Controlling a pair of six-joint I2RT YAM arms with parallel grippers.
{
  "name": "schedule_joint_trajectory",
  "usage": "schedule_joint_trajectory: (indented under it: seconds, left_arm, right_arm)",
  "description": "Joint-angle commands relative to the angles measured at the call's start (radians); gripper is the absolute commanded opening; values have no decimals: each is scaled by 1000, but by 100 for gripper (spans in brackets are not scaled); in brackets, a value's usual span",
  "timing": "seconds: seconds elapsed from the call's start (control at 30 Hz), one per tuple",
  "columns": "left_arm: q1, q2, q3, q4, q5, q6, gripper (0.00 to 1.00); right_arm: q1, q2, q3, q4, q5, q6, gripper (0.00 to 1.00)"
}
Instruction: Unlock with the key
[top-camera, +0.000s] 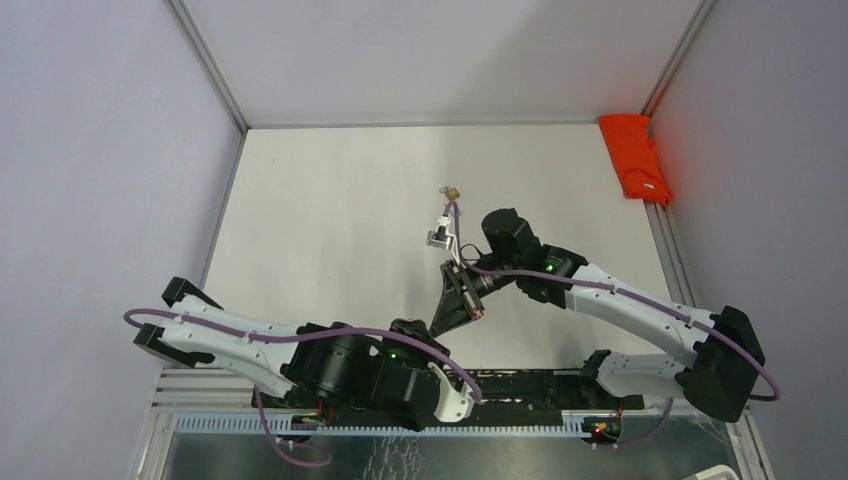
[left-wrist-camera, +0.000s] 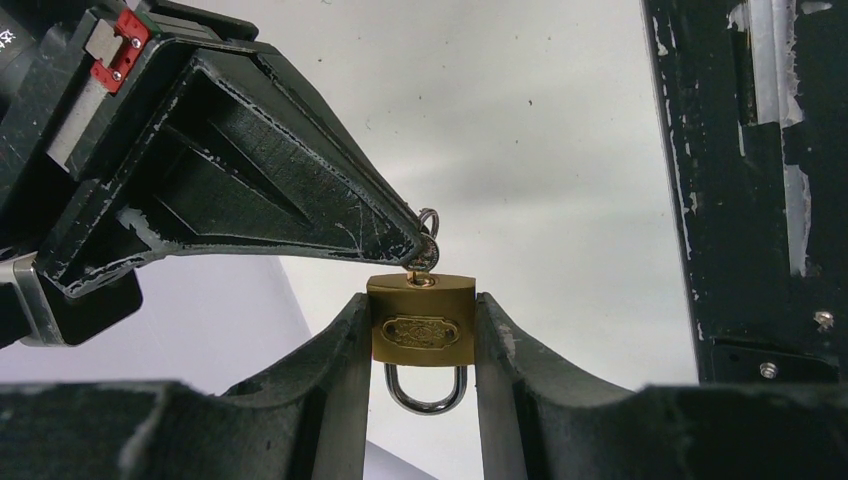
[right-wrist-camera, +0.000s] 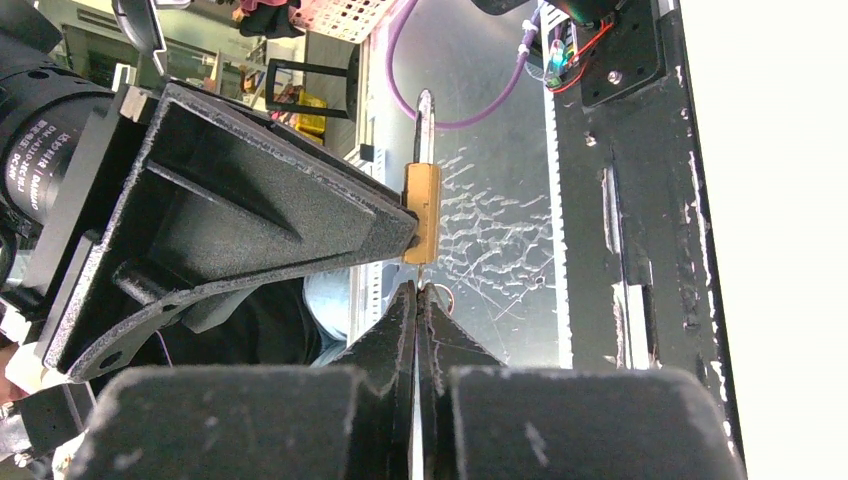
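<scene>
A brass padlock (left-wrist-camera: 420, 325) sits clamped between the two fingers of my left gripper (left-wrist-camera: 422, 300), keyhole end up. Its silver shackle (left-wrist-camera: 427, 392) hangs below, seated in the body. My right gripper (right-wrist-camera: 417, 288) is shut on a small silver key (left-wrist-camera: 430, 256), whose blade is in the keyhole on top of the padlock. The right wrist view shows the padlock (right-wrist-camera: 421, 215) edge-on, just beyond my closed fingertips. In the top view both arms meet high over the near middle of the table (top-camera: 330, 200).
A red cloth (top-camera: 635, 155) lies at the table's far right corner. A black rail (left-wrist-camera: 745, 180) runs along the near edge below the grippers. Grey walls close in the table on three sides.
</scene>
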Motion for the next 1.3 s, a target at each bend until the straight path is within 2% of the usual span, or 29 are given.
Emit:
schedule_joint_trajectory:
  seconds: [0.0, 0.2, 0.4, 0.5, 0.63, 0.83, 1.0, 1.13, 1.27]
  left_arm:
    - [-13, 19, 78, 207, 8, 40, 2]
    - [2, 11, 92, 261, -7, 31, 2]
    - [62, -9, 103, 356, 13, -32, 2]
    - [82, -23, 81, 416, -3, -69, 2]
    - [96, -67, 9, 517, -10, -91, 2]
    - [118, -136, -107, 638, -41, -141, 2]
    - [144, -187, -188, 721, -122, -177, 2]
    - [190, -257, -286, 834, -208, -245, 2]
    - [294, -310, -380, 951, -245, -336, 6]
  right_arm:
    - [1, 24, 93, 105, 46, -17, 0]
    - [1, 34, 124, 75, 67, -55, 0]
    - [-1, 75, 205, 64, 119, -106, 1]
    - [-4, 85, 201, 105, 137, -99, 19]
    - [-18, 89, 211, 139, 151, -96, 34]
    - [-69, 48, 210, 101, 202, -143, 40]
    - [-126, 24, 206, -43, 288, -270, 42]
    - [-165, -3, 130, -106, 412, -351, 43]
    - [-183, 12, 81, -160, 596, -424, 45]
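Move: The padlock is already between my left fingers, at the hand point, and my right fingers still hold the key in its keyway. From my right hand the padlock's body is only about 3 cm to the left, 1 cm back and 1 cm lower. The other padlock lies on the table some 40 cm ahead of my left hand, about 6 cm to its right and 24 cm below. With both hands I ease the padlock and key up about 1 cm and forward 2. Then I open my right fingers off the key and carry that hand on forward, 13 cm in all, rising over 3 cm before sinking back level as it turns clockwise. My left hand darts 5 cm right and up, shuts empty, then swings forward, its fingers tipping up from steeply down by nearly 50 degrees. ##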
